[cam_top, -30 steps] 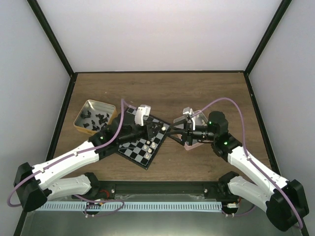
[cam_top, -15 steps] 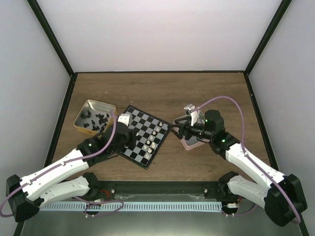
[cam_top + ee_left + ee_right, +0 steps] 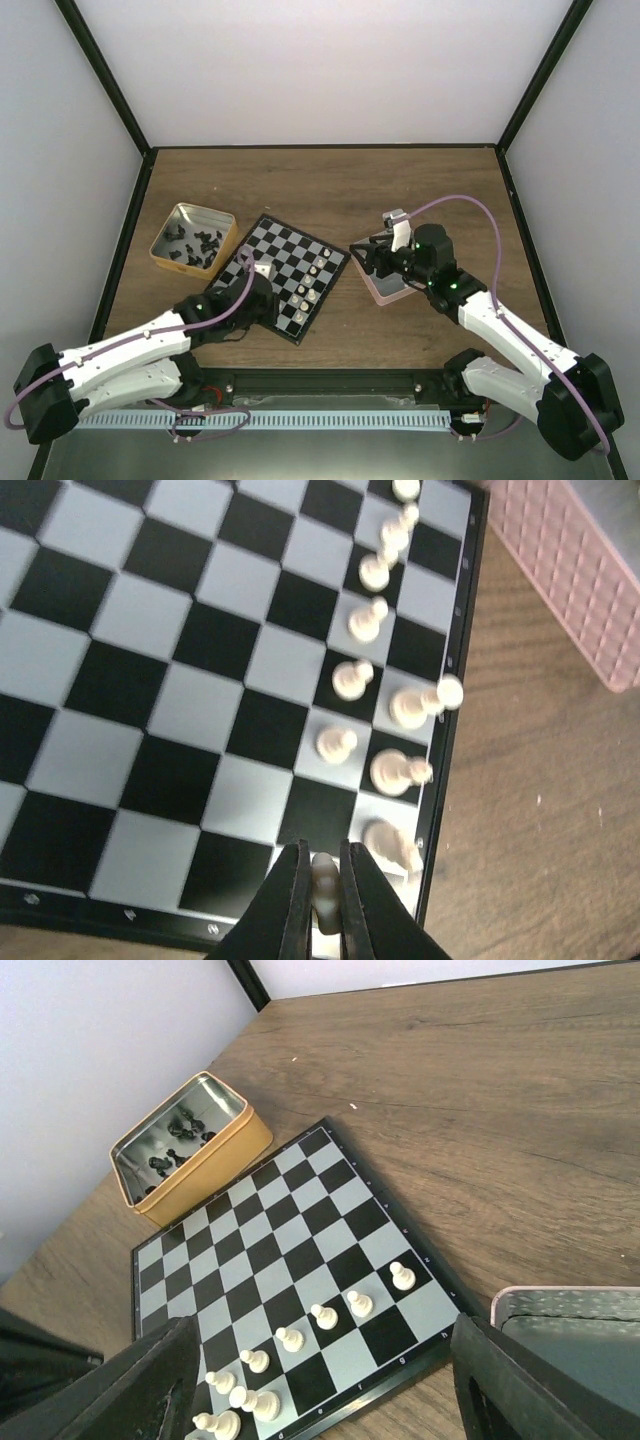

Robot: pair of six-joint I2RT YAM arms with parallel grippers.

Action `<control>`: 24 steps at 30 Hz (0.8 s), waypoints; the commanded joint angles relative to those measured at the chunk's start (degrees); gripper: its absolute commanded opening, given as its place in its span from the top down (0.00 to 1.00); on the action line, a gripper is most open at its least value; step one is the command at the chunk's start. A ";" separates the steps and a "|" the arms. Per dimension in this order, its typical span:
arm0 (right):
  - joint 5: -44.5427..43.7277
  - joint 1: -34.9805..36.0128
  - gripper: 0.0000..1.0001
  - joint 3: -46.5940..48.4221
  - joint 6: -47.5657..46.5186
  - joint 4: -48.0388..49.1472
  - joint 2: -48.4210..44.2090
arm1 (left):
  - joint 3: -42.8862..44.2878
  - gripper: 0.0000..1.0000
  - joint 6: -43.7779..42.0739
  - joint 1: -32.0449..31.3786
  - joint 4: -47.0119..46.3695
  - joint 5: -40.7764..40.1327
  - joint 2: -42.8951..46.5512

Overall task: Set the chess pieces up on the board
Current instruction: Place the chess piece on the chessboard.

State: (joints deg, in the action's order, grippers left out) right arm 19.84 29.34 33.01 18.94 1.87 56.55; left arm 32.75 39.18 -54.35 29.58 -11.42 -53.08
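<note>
The board (image 3: 280,262) lies at an angle in the middle of the table. Cream-white chess pieces (image 3: 312,283) stand in two rows along its right edge, and the right wrist view shows a line of pawns (image 3: 323,1316). My left gripper (image 3: 283,306) hangs over the board's near corner, shut on a cream-white piece (image 3: 324,878), close beside a standing piece (image 3: 392,845). My right gripper (image 3: 368,256) is open and holds nothing, just off the board's right corner, over the pink tray (image 3: 384,287). Black pieces (image 3: 190,243) lie in the gold tin (image 3: 165,252).
The gold tin (image 3: 205,1165) stands close against the board's far left side. The pink tray's ribbed wall (image 3: 570,560) sits just past the board's right edge, and its rim (image 3: 560,1292) shows in the right wrist view. Black frame posts rise at the table's back corners.
Both grippers met at the board's right corner a second ago. The left one has drawn back to the near corner. The right one has pulled away over the pink tray and opened wider.
</note>
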 commanded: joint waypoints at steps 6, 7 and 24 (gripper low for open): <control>-3.51 0.28 0.29 1.94 0.66 0.03 0.39 | -4.85 0.96 5.62 -10.02 -3.58 -3.95 -0.53; -3.65 0.28 0.29 1.90 0.61 0.05 0.47 | -5.21 0.96 5.64 -10.71 -4.28 -4.00 -1.13; -15.46 0.08 0.29 0.70 5.43 -1.45 -3.14 | 13.08 0.96 -8.08 -10.21 -12.87 -15.56 -15.12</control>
State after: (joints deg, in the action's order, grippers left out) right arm 12.45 29.34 33.01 21.43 1.43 56.36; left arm 40.51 37.12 -67.35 21.93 -25.69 -62.43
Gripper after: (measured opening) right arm 0.708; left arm 0.075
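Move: The left hand, with a pale chess piece in its fingers, is over the board's near corner; a free back-rank square lies about 6 cm ahead, 8 to the right and 9 below. The three standing back-rank pieces run towards it: nearest one level and 4 to the right, middle one 2 ahead and 5 right, far one 4 ahead and 6 right. From the right hand that square is level, about 11 cm left and 18 below. Still pinching its piece, the left hand dips back, then climbs some 8 cm, forward-right towards the board's right edge. ##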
